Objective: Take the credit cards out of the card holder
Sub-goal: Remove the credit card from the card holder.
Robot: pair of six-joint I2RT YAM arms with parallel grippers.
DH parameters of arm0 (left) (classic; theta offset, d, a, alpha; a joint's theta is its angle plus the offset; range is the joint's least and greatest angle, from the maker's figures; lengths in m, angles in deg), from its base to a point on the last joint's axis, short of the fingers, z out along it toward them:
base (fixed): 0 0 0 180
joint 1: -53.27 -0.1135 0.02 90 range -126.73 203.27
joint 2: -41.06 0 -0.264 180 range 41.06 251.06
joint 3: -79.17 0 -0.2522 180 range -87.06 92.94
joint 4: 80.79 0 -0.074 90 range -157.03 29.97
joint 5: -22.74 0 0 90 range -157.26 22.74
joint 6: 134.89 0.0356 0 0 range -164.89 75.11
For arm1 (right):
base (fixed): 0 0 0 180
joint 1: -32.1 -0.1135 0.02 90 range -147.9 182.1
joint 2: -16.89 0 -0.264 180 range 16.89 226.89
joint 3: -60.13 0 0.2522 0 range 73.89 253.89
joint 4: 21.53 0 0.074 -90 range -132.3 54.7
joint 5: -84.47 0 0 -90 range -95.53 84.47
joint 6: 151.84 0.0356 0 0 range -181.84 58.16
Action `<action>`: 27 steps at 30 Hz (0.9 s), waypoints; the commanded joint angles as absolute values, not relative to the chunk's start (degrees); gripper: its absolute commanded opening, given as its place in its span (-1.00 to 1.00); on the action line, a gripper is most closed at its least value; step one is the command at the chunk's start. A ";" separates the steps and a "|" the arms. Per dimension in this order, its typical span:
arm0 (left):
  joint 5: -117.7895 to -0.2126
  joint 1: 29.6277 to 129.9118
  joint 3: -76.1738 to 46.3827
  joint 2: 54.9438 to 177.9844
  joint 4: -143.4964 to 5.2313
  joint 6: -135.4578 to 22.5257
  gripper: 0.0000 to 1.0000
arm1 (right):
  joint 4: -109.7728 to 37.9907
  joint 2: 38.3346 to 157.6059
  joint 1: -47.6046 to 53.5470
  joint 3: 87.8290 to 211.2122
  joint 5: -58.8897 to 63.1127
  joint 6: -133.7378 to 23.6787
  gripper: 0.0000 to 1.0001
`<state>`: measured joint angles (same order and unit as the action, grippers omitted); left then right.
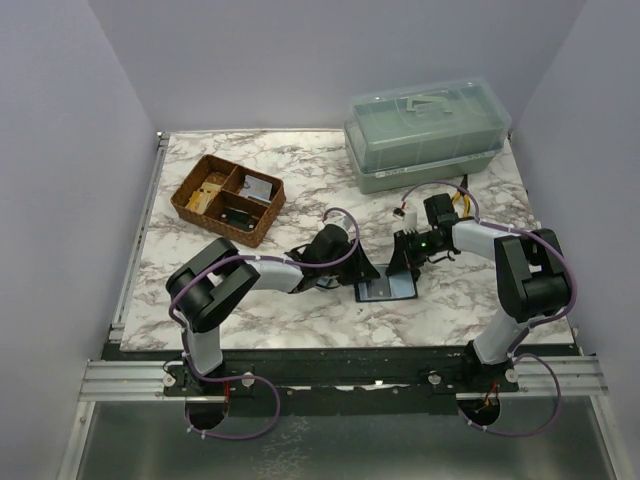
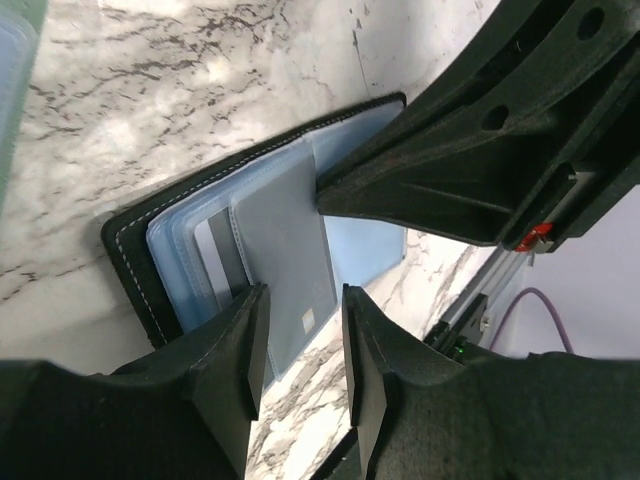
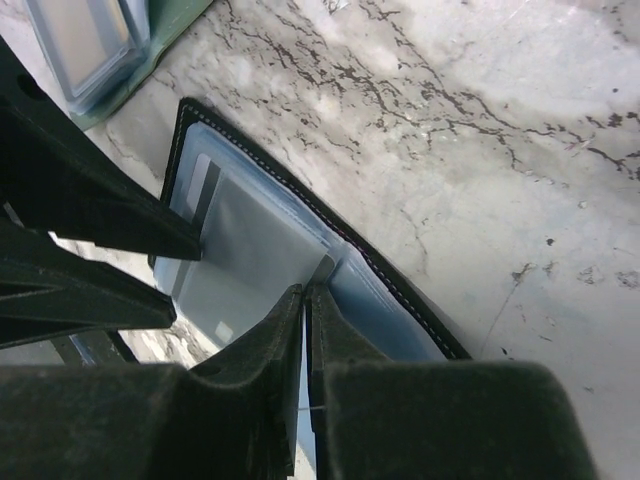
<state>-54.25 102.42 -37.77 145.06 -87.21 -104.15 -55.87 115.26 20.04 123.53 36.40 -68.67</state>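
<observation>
The black card holder (image 1: 388, 290) lies open on the marble, blue-grey inside up, between both grippers. A credit card (image 2: 285, 250) sits nearly all inside a grey see-through pocket, only its striped edge showing, by my left gripper (image 2: 305, 300), which is open with the pocket lying between and under its fingertips. My right gripper (image 3: 306, 292) is shut at the fold of the card holder (image 3: 262, 168), pinching a thin blue inner leaf beside the credit card (image 3: 255, 240). Seen from above, the left gripper (image 1: 362, 270) and right gripper (image 1: 403, 262) meet over the holder.
A brown wicker divided tray (image 1: 228, 198) with small items sits at the back left. A lidded green-clear plastic box (image 1: 428, 135) stands at the back right. A small white connector (image 1: 403, 212) lies behind the right gripper. The metal rail (image 1: 340, 360) runs along the near edge.
</observation>
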 commanded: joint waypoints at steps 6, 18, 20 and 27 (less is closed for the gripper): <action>-47.68 102.56 -42.30 149.07 -105.93 -113.53 -0.19 | -55.17 115.38 19.56 124.13 32.94 -67.78 -0.62; -49.46 100.41 -46.17 150.41 -118.52 -119.40 -0.15 | -57.45 112.35 22.52 125.17 37.87 -68.98 -0.03; -50.33 100.11 -46.74 149.61 -118.53 -119.13 -0.13 | -58.04 111.36 23.20 125.20 39.56 -70.08 0.03; -52.39 98.89 -49.15 146.63 -117.37 -119.09 -0.13 | -62.53 108.44 24.26 126.21 42.63 -77.32 0.25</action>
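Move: Under the right fingertips lies the open black card holder, its fold about 2 cm back of them; the grey card in its left pocket is centred some 3 cm to the left and 2 cm back of that hand, about 1 cm lower. From the left hand the same card is about 2 cm to the right, 1 cm back and 3 cm below. The green card holder sits roughly 10 cm left of the left hand and 3 cm ahead. Backing off the card pocket's inner edge, where its nearly shut tips rest, the right hand first spreads its fingers almost in place to over half open, then rises about 3 cm while drifting right and forward. The left hand, fingers still part open, slides right and back over a centimetre at the card's left edge, then lifts and swings forward about 2 cm, tilting its fingertips up some 20 degrees. ##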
